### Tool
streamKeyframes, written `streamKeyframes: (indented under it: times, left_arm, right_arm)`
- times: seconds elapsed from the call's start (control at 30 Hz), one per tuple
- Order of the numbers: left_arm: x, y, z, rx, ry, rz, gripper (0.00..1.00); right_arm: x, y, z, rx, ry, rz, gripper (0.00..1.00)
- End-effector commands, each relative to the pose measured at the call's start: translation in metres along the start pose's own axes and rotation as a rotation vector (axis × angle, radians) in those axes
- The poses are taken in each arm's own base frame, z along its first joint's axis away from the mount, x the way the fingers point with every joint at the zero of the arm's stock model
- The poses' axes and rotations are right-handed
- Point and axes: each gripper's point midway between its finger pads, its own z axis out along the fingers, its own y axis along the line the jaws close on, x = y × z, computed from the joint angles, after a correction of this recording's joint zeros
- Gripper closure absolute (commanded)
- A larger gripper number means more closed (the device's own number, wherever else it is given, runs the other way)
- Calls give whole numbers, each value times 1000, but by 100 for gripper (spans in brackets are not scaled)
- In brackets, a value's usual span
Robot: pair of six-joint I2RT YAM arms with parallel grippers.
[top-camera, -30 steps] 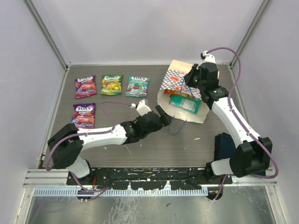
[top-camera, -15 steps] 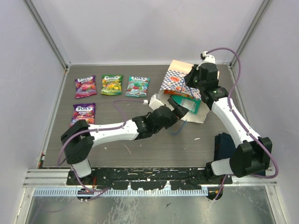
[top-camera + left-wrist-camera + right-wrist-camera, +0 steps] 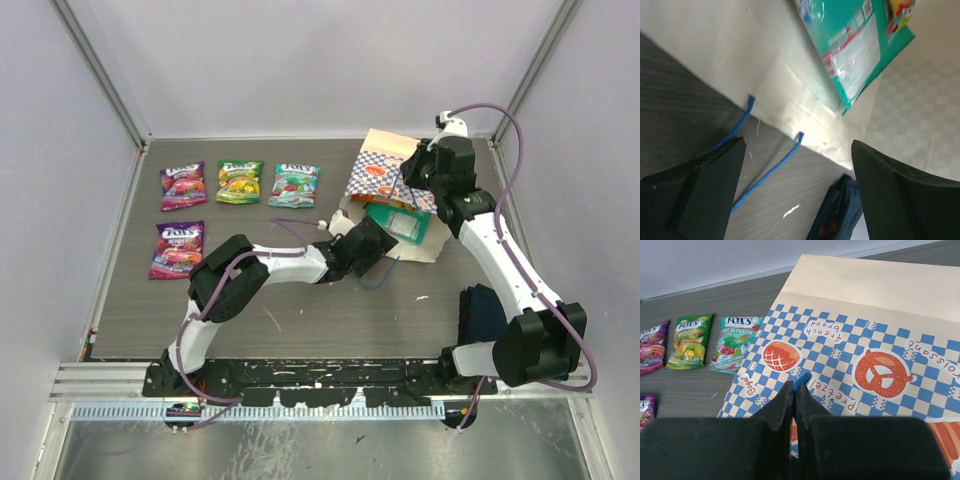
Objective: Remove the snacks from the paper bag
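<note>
The paper bag point(image 3: 378, 176) lies at the back right with its mouth toward me, and a teal snack point(image 3: 402, 223) shows inside. My right gripper point(image 3: 411, 172) is shut on the bag's upper blue cord handle point(image 3: 803, 380) over the checkered side point(image 3: 865, 335). My left gripper point(image 3: 378, 238) stands open at the bag's mouth with nothing between its fingers. In the left wrist view the teal snack point(image 3: 855, 45) lies on the pale inner paper point(image 3: 765, 65), beyond the open gripper point(image 3: 797, 150) and the lower blue cord handle point(image 3: 770, 170). Several snacks lie out on the table: purple point(image 3: 183, 186), green point(image 3: 240, 182), teal point(image 3: 293, 185) and another purple point(image 3: 177, 248).
A dark blue cloth point(image 3: 483, 312) lies near the right arm's base. Grey walls and metal rails close the table on three sides. The lower blue cord handle point(image 3: 380, 272) trails on the table in front of the bag.
My left arm has reached to the right, carrying its open gripper up to the bag's mouth. The right gripper has kept its hold on the handle, almost still.
</note>
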Motion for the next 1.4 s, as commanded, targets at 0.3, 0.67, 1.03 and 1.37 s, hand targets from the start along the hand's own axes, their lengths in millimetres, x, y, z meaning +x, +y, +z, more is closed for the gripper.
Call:
streamKeyframes:
  times: [0.3, 0.67, 1.03, 1.37]
  left_arm:
    - [-25, -55, 25, 167, -27, -58, 25]
    - [-30, -44, 52, 151, -62, -29, 40]
    - [-41, -44, 81, 130, -146, -35, 42]
    - [-66, -59, 81, 165, -220, -5, 70]
  right_arm:
    - [-21, 3, -12, -17, -83, -42, 99]
    - [-19, 11, -12, -56, -69, -8, 99]
    - [-15, 18, -10, -92, -57, 20, 99]
    - [-16, 18, -9, -97, -60, 25, 99]
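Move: The green snack packet lying in the bag's open mouth is about 12 cm ahead of the left hand, 2 cm to its right and some 4 cm below. An orange packet lies behind it, roughly 17 cm ahead of this hand and 5 cm right, also 4 cm lower; the loose blue handle loop lies about 6 cm below the hand, 1 cm back and 1 cm left. From the right hand, the green packet is almost straight below, some 24 cm down and 3 cm left. Forward and a little to the right goes the left hand, about 10 cm over the lip and into the bag's mouth, rising some 2 cm early and then sinking below its starting height. Its wide-open fingers narrow to about half and pinch the near right end of the green packet, while the right hand stays almost in place, keeping its closed grip on the upper blue handle to hold the bag open. ##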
